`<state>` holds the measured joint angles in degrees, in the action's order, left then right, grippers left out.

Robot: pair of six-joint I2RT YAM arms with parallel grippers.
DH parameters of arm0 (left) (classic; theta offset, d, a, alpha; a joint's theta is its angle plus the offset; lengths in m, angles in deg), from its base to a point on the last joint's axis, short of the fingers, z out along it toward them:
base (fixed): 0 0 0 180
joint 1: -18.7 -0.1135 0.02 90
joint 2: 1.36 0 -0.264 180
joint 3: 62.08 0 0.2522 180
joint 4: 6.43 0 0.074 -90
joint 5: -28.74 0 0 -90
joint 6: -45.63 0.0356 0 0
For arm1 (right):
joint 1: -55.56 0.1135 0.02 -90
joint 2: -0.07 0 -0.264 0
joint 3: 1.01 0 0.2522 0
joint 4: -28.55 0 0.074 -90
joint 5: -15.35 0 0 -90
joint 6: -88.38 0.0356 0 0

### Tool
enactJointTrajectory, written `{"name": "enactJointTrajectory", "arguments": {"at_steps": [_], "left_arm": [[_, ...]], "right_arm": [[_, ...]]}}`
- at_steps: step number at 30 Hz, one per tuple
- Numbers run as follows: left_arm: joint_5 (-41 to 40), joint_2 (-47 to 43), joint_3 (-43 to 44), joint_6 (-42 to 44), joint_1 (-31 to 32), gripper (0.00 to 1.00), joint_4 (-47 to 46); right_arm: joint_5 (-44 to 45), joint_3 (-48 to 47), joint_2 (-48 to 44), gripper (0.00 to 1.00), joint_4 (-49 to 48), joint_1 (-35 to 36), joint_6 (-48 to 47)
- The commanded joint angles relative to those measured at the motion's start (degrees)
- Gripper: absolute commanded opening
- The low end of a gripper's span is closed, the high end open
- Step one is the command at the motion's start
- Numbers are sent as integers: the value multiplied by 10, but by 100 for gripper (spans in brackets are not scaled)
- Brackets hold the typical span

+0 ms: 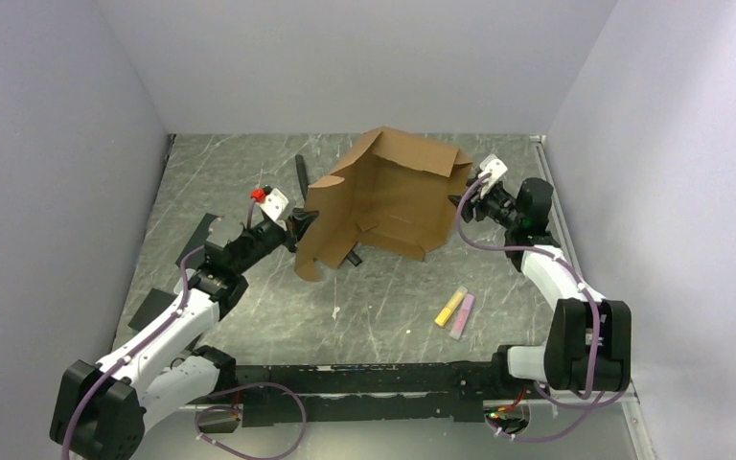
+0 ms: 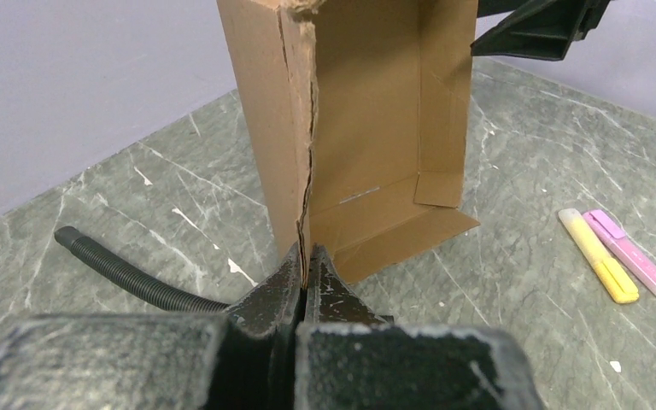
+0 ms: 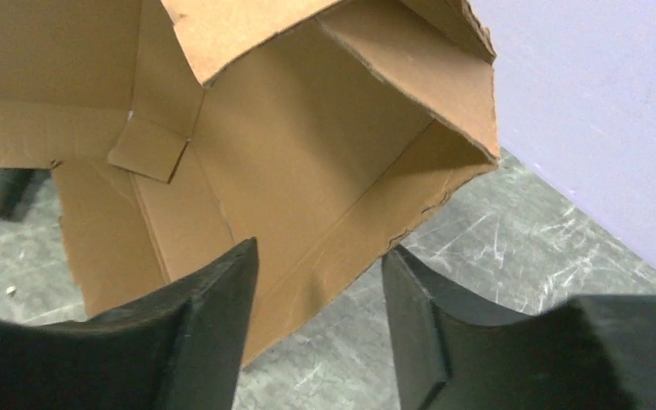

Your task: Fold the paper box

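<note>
The paper box [image 1: 393, 196] is a brown cardboard sheet, partly folded, standing tilted at the back middle of the table with its walls raised. My left gripper [image 1: 299, 230] is shut on the box's left wall edge. In the left wrist view the jaws [image 2: 307, 256] pinch the doubled cardboard edge of the paper box [image 2: 367, 111]. My right gripper [image 1: 467, 196] is at the box's right side and stands open. In the right wrist view the paper box [image 3: 290, 171] fills the frame, its lower edge crossing the gap of the right gripper [image 3: 320, 248]; I cannot tell if it touches.
A yellow highlighter [image 1: 450, 307] and a pink highlighter [image 1: 463, 316] lie side by side on the grey marbled table, near right of centre. A black ribbed hose [image 2: 128, 273] lies left of the box. Black flat pieces [image 1: 153, 307] lie at the left. Walls enclose three sides.
</note>
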<state>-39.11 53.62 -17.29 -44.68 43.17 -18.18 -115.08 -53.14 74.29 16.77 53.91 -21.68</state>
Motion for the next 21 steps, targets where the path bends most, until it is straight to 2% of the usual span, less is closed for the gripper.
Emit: {"name": "enactJointTrajectory", "arguments": {"at_steps": [1, 6, 12, 16, 21], "left_arm": [[14, -14, -5, 31, 4, 0, -6], [16, -17, -4, 36, 5, 0, -2], [19, -20, -3, 37, 6, 0, -1], [23, -19, -2, 38, 5, 0, -1], [22, -21, -1, 39, 6, 0, 0]], "right_arm": [[-86, -61, -25, 61, 122, -12, -70], [-142, -115, -23, 72, 214, -47, -104], [-224, -197, -12, 75, 332, -91, -150], [-245, -265, 4, 77, 418, -96, -179], [-234, -307, 11, 75, 387, -97, -77]]}}
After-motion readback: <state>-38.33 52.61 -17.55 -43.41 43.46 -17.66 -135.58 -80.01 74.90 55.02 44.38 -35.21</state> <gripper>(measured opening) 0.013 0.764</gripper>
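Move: The right hand's half-open fingers straddle the near edge of the box's right panel, practically at the hand point. The corner flap at that panel's top is about 8 cm above, 3 cm farther out and 1 cm left; the top flap's middle is some 5 cm ahead, 11 cm left and 9 cm up. From the left hand, pinching the left panel, the corner flap is roughly 12 cm ahead, 32 cm right and 3 cm higher. The right hand lets the edge of the right panel out from between its fingers and climbs about 9 cm towards the corner flap, easing a couple of centimetres back and to its right as the fingers spread from half to about three quarters open and the hand turns some 10 degrees counter-clockwise. The left hand stays practically in place, its shut fingers still pinching the left panel's edge and holding that side of the box up. ##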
